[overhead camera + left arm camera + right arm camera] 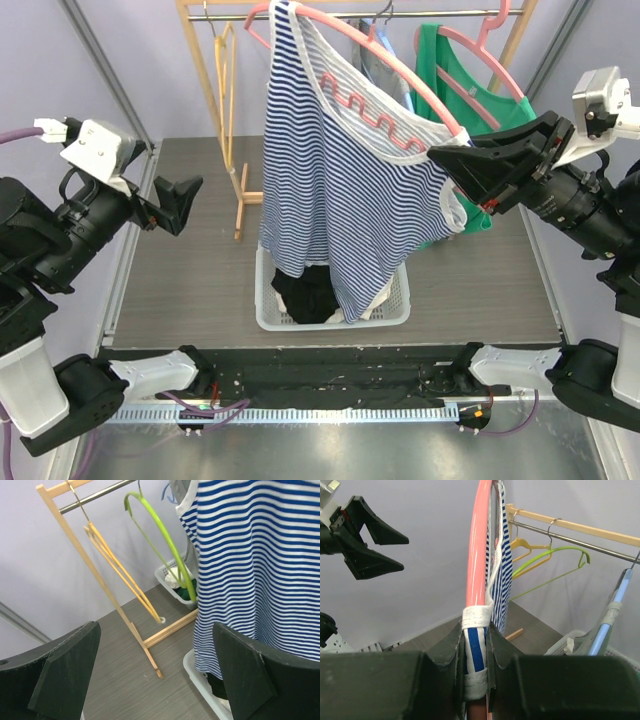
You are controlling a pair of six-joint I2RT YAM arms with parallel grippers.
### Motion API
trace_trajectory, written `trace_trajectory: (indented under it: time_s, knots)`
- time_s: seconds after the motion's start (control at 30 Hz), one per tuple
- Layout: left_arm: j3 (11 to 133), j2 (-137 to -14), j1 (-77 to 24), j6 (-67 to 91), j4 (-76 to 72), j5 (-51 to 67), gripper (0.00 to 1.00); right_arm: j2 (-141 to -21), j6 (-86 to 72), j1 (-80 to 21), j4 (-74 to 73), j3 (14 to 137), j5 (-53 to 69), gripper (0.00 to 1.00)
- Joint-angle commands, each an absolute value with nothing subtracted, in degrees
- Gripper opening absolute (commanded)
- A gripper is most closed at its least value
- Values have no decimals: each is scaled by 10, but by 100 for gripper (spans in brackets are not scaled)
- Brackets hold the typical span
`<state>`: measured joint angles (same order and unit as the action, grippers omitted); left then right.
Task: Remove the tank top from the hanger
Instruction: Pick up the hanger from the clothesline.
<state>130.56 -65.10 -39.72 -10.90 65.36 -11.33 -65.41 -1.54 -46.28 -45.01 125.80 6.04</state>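
A blue-and-white striped tank top [340, 190] hangs on a pink hanger [390, 70] that is tilted down to the right, above the basket. My right gripper [445, 160] is shut on the hanger's lower end. In the right wrist view its jaws [476, 640] pinch the white-edged strap [476, 655] against the pink hanger [479, 555]. My left gripper [185, 205] hovers open to the left, well apart from the cloth. The left wrist view shows the wide gap of the left gripper [156, 645] empty, with the tank top [250, 570] to its right.
A white basket [265, 310] with dark and white clothes sits under the tank top. Behind it, a wooden rack [215, 80] carries a green tank top [470, 90], a grey garment, a bare lime hanger [165, 535] and a wooden hanger [120, 570].
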Motion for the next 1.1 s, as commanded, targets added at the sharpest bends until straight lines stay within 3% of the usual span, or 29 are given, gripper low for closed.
trace_trajectory:
  time_s: [0.0, 0.33, 0.73, 0.9, 1.07]
  knots:
    - [1322, -657, -395, -114, 659, -70, 100, -671, 15, -462, -438, 1301, 117, 1]
    - [1150, -549, -395, -169, 477, 122, 100, -654, 25, -462, -523, 1202, 235, 1]
    - [1064, -541, -395, -238, 545, 297, 100, -606, 29, -462, -533, 1126, 312, 1]
    - [1056, -555, -395, -279, 597, 308, 100, -585, 40, -462, -541, 1101, 321, 1]
    - [1047, -554, -395, -272, 558, 293, 99, -560, 43, -461, -545, 1067, 328, 1]
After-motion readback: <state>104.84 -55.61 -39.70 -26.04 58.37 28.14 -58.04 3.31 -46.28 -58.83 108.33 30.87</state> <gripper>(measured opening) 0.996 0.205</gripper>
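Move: Ahead of the open left hand by about 17 cm, some 16 cm to its right and 24 cm above, is the pink hanger's free left end. The basket's middle is 5 cm ahead, 28 cm right and 50 cm below. The right hand already grips the hanger's right end; from it the free end is 18 cm ahead, 30 cm left and 17 cm up, the basket 6 cm ahead, 18 cm left and 57 cm down. Lowering the pink hanger about 13 cm, the right hand keeps its grip, eases left and then back, and turns some 25 degrees counter-clockwise with its left side dipping, swinging the free end towards the left hand. The left hand goes about 9 cm right and 6 cm back, then sinks 8 cm, yawing 40 degrees clockwise, fingers staying wide open around the free end. ##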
